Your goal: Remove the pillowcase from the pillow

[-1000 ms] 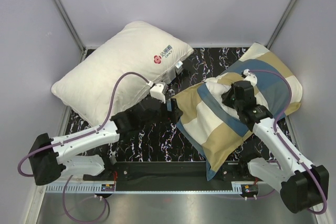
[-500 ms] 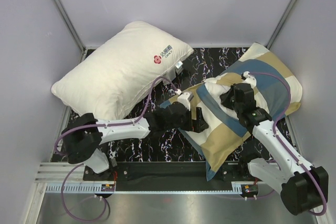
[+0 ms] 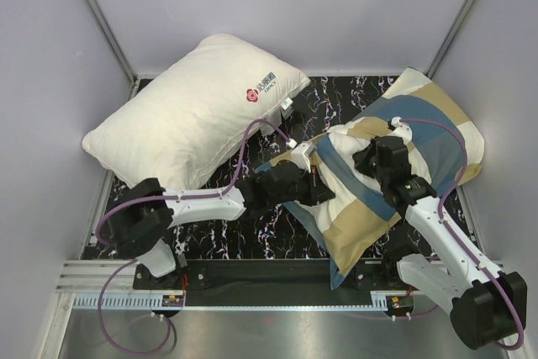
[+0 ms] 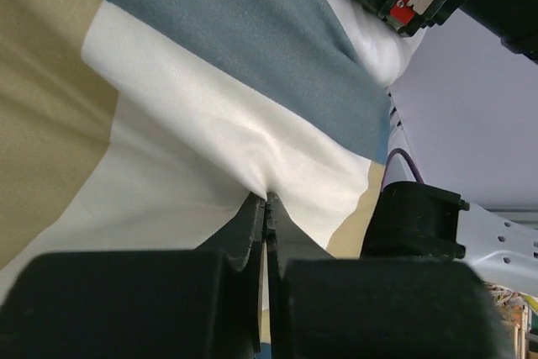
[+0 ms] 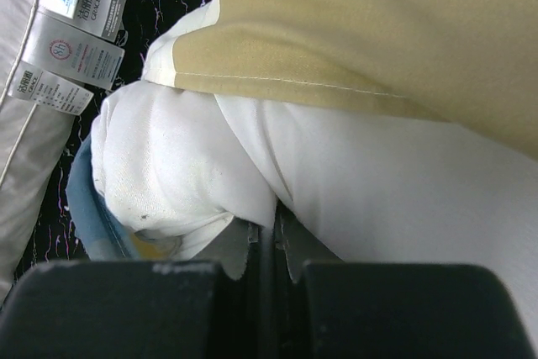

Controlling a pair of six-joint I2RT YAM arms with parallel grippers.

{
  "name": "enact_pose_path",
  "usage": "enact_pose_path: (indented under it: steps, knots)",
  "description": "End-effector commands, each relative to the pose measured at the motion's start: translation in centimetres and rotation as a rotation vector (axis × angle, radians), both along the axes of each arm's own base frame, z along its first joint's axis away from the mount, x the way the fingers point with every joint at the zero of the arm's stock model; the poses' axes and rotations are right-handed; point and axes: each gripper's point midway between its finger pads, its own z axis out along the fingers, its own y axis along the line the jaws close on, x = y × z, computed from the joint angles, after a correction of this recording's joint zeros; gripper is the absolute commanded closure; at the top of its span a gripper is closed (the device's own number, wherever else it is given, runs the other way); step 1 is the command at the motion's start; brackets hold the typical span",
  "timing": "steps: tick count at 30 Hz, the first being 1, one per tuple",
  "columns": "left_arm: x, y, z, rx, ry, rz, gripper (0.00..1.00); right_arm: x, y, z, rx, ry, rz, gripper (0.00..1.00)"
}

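Observation:
The checked pillowcase (image 3: 420, 124) of teal, tan and cream lies at the right of the table. The off-white pillow (image 3: 345, 139) bulges out of its left end. My left gripper (image 3: 318, 184) reaches across from the left and is shut on a pinch of the pillowcase's cream check. The left wrist view shows that fold at my left gripper (image 4: 267, 201), below a teal check of the pillowcase (image 4: 252, 31). My right gripper (image 3: 368, 160) sits on the bulge. In the right wrist view my right gripper (image 5: 267, 226) is shut on the pillow's (image 5: 168, 166) white fabric, under the pillowcase's tan hem (image 5: 378, 23).
A second white pillow with a red logo (image 3: 193, 111) lies at the back left, its sewn labels (image 5: 67, 39) close to the bulge. The black marbled tabletop (image 3: 252, 224) shows between the arms. Grey walls close in three sides. A metal rail (image 3: 252, 300) runs along the near edge.
My left arm swung right from the pillowcase's left edge onto its top. Its jaws opened wide, then shut on the cream check. The right arm has barely moved.

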Motion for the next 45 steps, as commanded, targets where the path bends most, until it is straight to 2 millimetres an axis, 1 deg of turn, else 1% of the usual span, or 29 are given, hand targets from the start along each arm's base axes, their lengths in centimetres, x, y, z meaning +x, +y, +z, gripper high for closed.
enact_pose_path:
  steps: [1, 3, 4, 6, 7, 10, 12, 13, 21, 29, 32, 34, 36, 38, 39, 40, 41, 42, 44, 45]
  knots:
    - [-0.3, 0.1, 1.6, -0.059, -0.042, -0.016, 1.00, -2.0, -2.2, -3.7, -0.088, 0.130, -0.060, 1.00]
    - [-0.6, 1.3, 1.4, -0.030, -0.046, -0.007, 1.00, -2.0, -2.6, -3.5, -0.102, 0.128, -0.071, 1.00]
    - [-0.6, 2.4, 0.3, 0.006, -0.050, 0.009, 1.00, -2.0, -3.0, -3.4, -0.121, 0.130, -0.083, 1.00]
    - [-0.9, 4.0, -0.5, 0.038, -0.047, 0.030, 1.00, -1.9, -3.3, -3.3, -0.141, 0.134, -0.092, 1.00]
    - [-1.4, 5.2, -0.9, 0.042, -0.044, 0.034, 1.00, -1.8, -3.4, -3.2, -0.151, 0.133, -0.091, 1.00]
    - [-1.8, 7.3, -1.9, 0.069, -0.041, 0.069, 1.00, -1.5, -3.6, -3.3, -0.169, 0.137, -0.100, 1.00]
    - [-2.0, 8.2, -2.3, 0.083, -0.038, 0.086, 1.00, -1.3, -3.8, -3.5, -0.179, 0.146, -0.108, 1.00]
    - [-2.0, 9.0, -3.2, 0.100, -0.030, 0.105, 1.00, -1.3, -3.8, -3.5, -0.183, 0.149, -0.108, 1.00]
    - [-2.1, 12.5, -5.7, 0.139, 0.001, 0.185, 1.00, -1.8, -4.7, -3.1, -0.208, 0.149, -0.135, 1.00]
    - [-1.3, 15.1, -7.2, 0.163, 0.031, 0.261, 1.00, -2.8, -5.5, -2.0, -0.220, 0.134, -0.162, 1.00]
    - [-0.7, 16.1, -7.1, 0.160, 0.032, 0.291, 1.00, -3.1, -5.7, -1.6, -0.223, 0.129, -0.165, 1.00]
    - [-0.5, 16.5, -6.8, 0.159, 0.019, 0.304, 1.00, -3.2, -5.6, -1.3, -0.211, 0.122, -0.162, 1.00]
    - [0.1, 16.4, -5.5, 0.171, -0.019, 0.306, 1.00, -3.2, -5.3, -1.2, -0.200, 0.115, -0.154, 1.00]
    - [0.6, 16.3, -4.5, 0.192, -0.049, 0.304, 1.00, -3.1, -5.0, -1.6, -0.187, 0.124, -0.145, 1.00]
    - [1.3, 15.5, -2.5, 0.173, -0.090, 0.299, 1.00, -3.1, -4.9, -1.7, -0.182, 0.123, -0.143, 1.00]
    - [1.6, 15.1, -1.6, 0.166, -0.102, 0.296, 0.94, -3.1, -4.7, -1.9, -0.176, 0.126, -0.137, 1.00]
    - [2.3, 14.1, 0.2, 0.141, -0.123, 0.294, 0.85, -3.2, -4.7, -2.1, -0.172, 0.131, -0.134, 1.00]
    - [2.5, 13.5, 1.1, 0.125, -0.138, 0.278, 0.56, -3.1, -4.6, -2.1, -0.165, 0.127, -0.135, 1.00]
    - [3.4, 11.6, 3.4, 0.076, -0.159, 0.264, 0.24, -3.3, -4.4, -2.4, -0.156, 0.131, -0.125, 1.00]
    - [3.7, 10.8, 4.0, 0.059, -0.159, 0.251, 0.07, -3.4, -4.3, -2.5, -0.151, 0.132, -0.121, 1.00]
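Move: My left fingers are shut on a pinch of the pillowcase's white patch. The bare table I pull towards lies about 18 cm left, 4 cm back and 13 cm below; the case's left corner is some 17 cm left and 7 cm forward. The bunched white cloth in my right grip is roughly 10 cm right and 9 cm ahead of my left hand. From my right hand, that bare table lies about 33 cm left, 13 cm back and 13 cm down. With my left fingers shut, starting on the pinched pillowcase, I pull about 17 cm left towards the bare table, steeply down over the last third and turning some 15 degrees counter-clockwise. Then I open wide, now free of the cloth, and lift about 8 cm, swinging back rightward and forward over the case. My right hand keeps its grip on the bunched white cloth, easing 2 cm back. ##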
